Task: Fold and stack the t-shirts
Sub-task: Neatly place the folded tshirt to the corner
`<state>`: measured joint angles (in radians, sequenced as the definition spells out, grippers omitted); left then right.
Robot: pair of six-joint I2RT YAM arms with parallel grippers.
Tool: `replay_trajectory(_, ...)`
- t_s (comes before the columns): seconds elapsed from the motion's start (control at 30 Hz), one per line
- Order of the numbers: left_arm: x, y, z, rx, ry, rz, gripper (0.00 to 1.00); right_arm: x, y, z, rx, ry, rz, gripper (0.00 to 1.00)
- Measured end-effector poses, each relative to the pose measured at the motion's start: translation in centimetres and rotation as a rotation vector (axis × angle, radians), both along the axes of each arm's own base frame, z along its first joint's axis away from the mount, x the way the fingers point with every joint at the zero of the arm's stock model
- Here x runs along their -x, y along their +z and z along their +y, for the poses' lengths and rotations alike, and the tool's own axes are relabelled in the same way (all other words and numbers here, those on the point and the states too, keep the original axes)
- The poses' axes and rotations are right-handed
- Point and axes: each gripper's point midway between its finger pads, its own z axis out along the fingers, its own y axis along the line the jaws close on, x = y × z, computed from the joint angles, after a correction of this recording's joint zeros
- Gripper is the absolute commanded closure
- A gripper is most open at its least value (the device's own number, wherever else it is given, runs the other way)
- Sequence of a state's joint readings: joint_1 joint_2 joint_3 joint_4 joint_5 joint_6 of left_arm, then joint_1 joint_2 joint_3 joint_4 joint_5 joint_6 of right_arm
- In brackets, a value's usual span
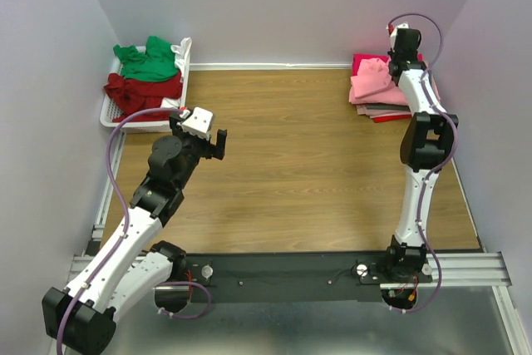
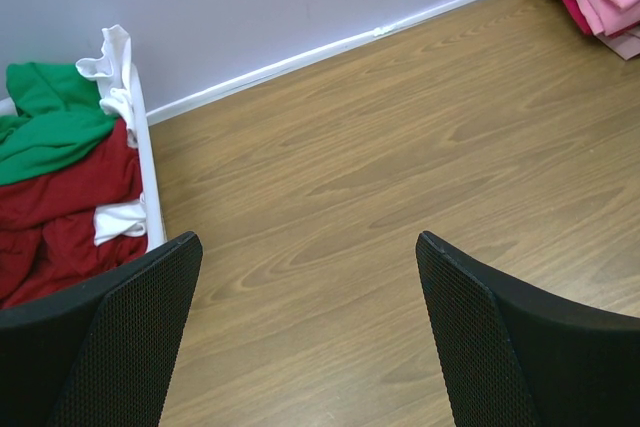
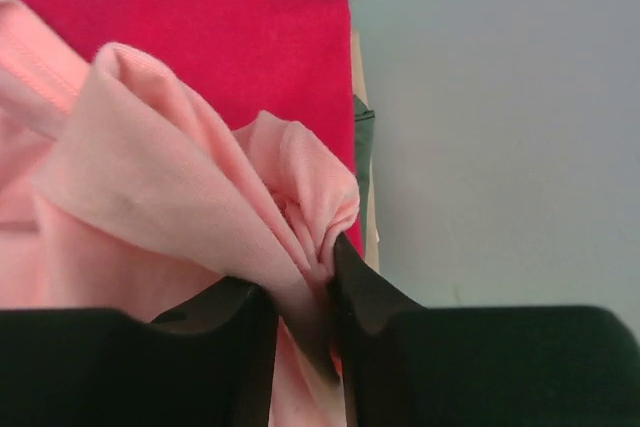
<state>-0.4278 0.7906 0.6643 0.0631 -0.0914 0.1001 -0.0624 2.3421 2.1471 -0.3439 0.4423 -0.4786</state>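
Note:
A light pink t-shirt [image 1: 374, 82] lies rumpled on top of a stack at the back right, over a magenta t-shirt [image 1: 366, 62] and greyish layers beneath. My right gripper [image 1: 399, 60] is down at the stack's far right corner. In the right wrist view this gripper [image 3: 300, 272] is shut on a bunched fold of the light pink t-shirt [image 3: 170, 177], with the magenta t-shirt [image 3: 250, 37] behind. A green t-shirt [image 1: 150, 60] and a dark red t-shirt [image 1: 141, 91] fill the basket. My left gripper [image 1: 218, 140] hovers open and holds nothing, its open jaws [image 2: 308, 239] over bare wood.
The white slotted basket [image 1: 184, 64] stands at the back left against the wall; its rim [image 2: 150, 187] shows with white cloth [image 2: 120, 217] draped over it. Walls close in the wooden table on the left, back and right. The stack sits close to the right wall.

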Motion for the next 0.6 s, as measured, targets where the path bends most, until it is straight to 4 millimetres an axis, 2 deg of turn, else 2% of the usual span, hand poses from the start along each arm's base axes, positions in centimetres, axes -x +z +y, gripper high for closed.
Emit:
replay_trajectory(0.1,-0.1,-0.1,0.0,-0.001,0.000,0.002,0.05,-0.3,-0.8,-0.9,0.012,-0.022,0.004,0.45)
replay_trajectory(0.27,-0.2,-0.4,-0.2,-0.006,-0.003,0.012,0.05,-0.3,-1.3,-3.2,0.029,-0.074,-0.003,0.40)
replay_trajectory(0.43,-0.3,-0.8,-0.4,-0.010,-0.015,0.023,0.05,0.0,-1.0,-5.6,0.041,-0.139,-0.029,0.30)
replay_trajectory(0.6,-0.4,-0.9,-0.5,-0.011,-0.018,0.026,0.05,0.1,-0.8,-6.5,0.043,-0.168,-0.047,0.27)
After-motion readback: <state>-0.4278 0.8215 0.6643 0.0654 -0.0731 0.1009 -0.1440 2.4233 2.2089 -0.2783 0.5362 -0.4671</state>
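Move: The pink t-shirt, its bunched far right corner still between the part-open right fingers, has its middle about 11 cm to the left of that hand, 7 cm back and 4 cm lower. Beneath it, the crimson folded shirt is centred some 10 cm left, 5 cm back and 7 cm down, with the grey shirt under that, 9 cm left, 6 cm back and 10 cm down. From the idle left hand, the pink t-shirt lies roughly 50 cm right, 22 cm ahead and 15 cm lower. The pink t-shirt's bunched corner is let out of the grip as the right fingers, already parting, open much wider. The right hand slides about 6.5 cm to its right, away from the middle of the stack and out past its right edge towards the side wall, after sinking only about 1 cm, and turns some 10 degrees clockwise; cloth still hangs against the left finger. ##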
